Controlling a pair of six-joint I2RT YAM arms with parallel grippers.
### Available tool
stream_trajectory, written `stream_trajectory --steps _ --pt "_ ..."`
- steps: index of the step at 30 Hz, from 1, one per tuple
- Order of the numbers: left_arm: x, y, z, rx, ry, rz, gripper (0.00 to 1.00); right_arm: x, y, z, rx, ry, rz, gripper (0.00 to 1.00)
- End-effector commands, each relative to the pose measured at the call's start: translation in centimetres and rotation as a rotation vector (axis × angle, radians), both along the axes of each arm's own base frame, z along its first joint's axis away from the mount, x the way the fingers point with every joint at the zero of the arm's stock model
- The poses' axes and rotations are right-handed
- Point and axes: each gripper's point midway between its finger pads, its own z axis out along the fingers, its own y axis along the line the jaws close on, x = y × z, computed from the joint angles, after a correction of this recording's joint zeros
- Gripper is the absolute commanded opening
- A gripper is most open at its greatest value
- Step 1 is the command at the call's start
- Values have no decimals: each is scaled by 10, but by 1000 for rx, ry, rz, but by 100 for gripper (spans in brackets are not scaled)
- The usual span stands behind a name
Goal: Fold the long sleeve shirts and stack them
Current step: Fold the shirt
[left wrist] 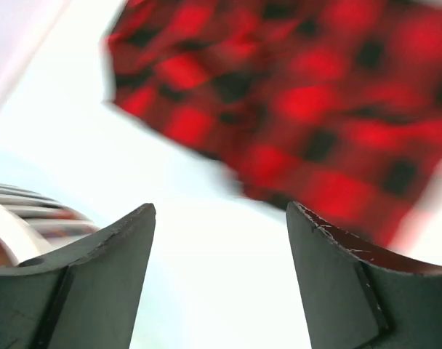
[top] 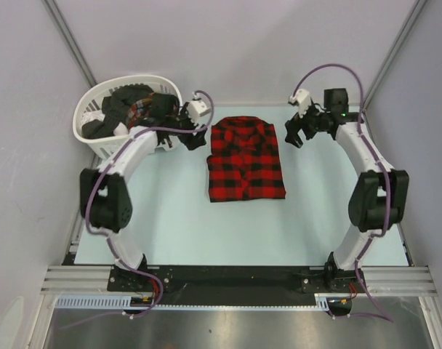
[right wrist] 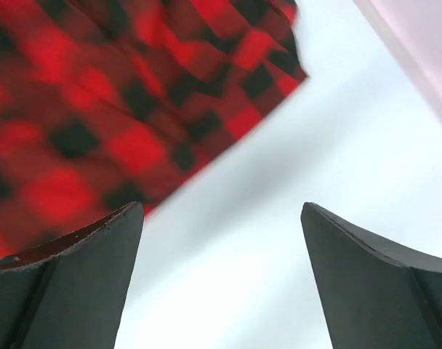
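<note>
A red-and-black checked long sleeve shirt [top: 246, 160] lies folded into a rectangle on the pale table, collar toward the far side. My left gripper [top: 195, 138] hovers just off the shirt's far left corner, open, with nothing between its fingers [left wrist: 112, 254]; the shirt [left wrist: 308, 102] fills the upper part of the left wrist view. My right gripper [top: 296, 134] hangs open a little off the shirt's far right corner, empty. In the right wrist view the shirt [right wrist: 119, 102] lies at upper left of the open fingers [right wrist: 366, 269].
A white slatted basket [top: 90, 131] holding dark crumpled clothes [top: 130, 105] stands at the far left, right behind my left gripper. Grey walls close in the table on three sides. The arm bases sit on the black rail at the near edge.
</note>
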Motion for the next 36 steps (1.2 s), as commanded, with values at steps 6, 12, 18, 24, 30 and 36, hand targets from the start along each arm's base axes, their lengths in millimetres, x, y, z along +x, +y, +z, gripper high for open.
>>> stream_trajectory --steps 6,12,18,24,30,36 --pt "-156 -47 -1 -530 589 103 78 -130 82 -3 526 597 -108 84" --pt "-167 -38 -61 -487 738 245 75 -137 48 -54 547 712 -342 74" --pt "-161 -39 -85 -474 780 279 77 -128 41 -74 592 776 -434 73" --pt "-152 -39 -102 -466 819 318 77 -130 46 -97 611 869 -476 69" --pt "-151 -45 -101 -523 846 291 68 -134 45 -110 598 907 -492 57" --pt "-171 -42 -110 -507 897 277 30 -147 42 -118 550 930 -494 23"
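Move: The shirt, folded to a long panel, lies with its near left corner about 17 cm back, 4 cm right and 12 cm below the left hand. Its near right corner is some 14 cm back, 4 cm left and 12 cm below the right hand. From the left hand the shirt's middle is about 4 cm back and 15 cm right; the laundry basket's middle is 20 cm left and 8 cm farther out. Both empty hands arc back about 15 cm and down, tipping steeply downward, fingers half closing at the shirt's near corners. ##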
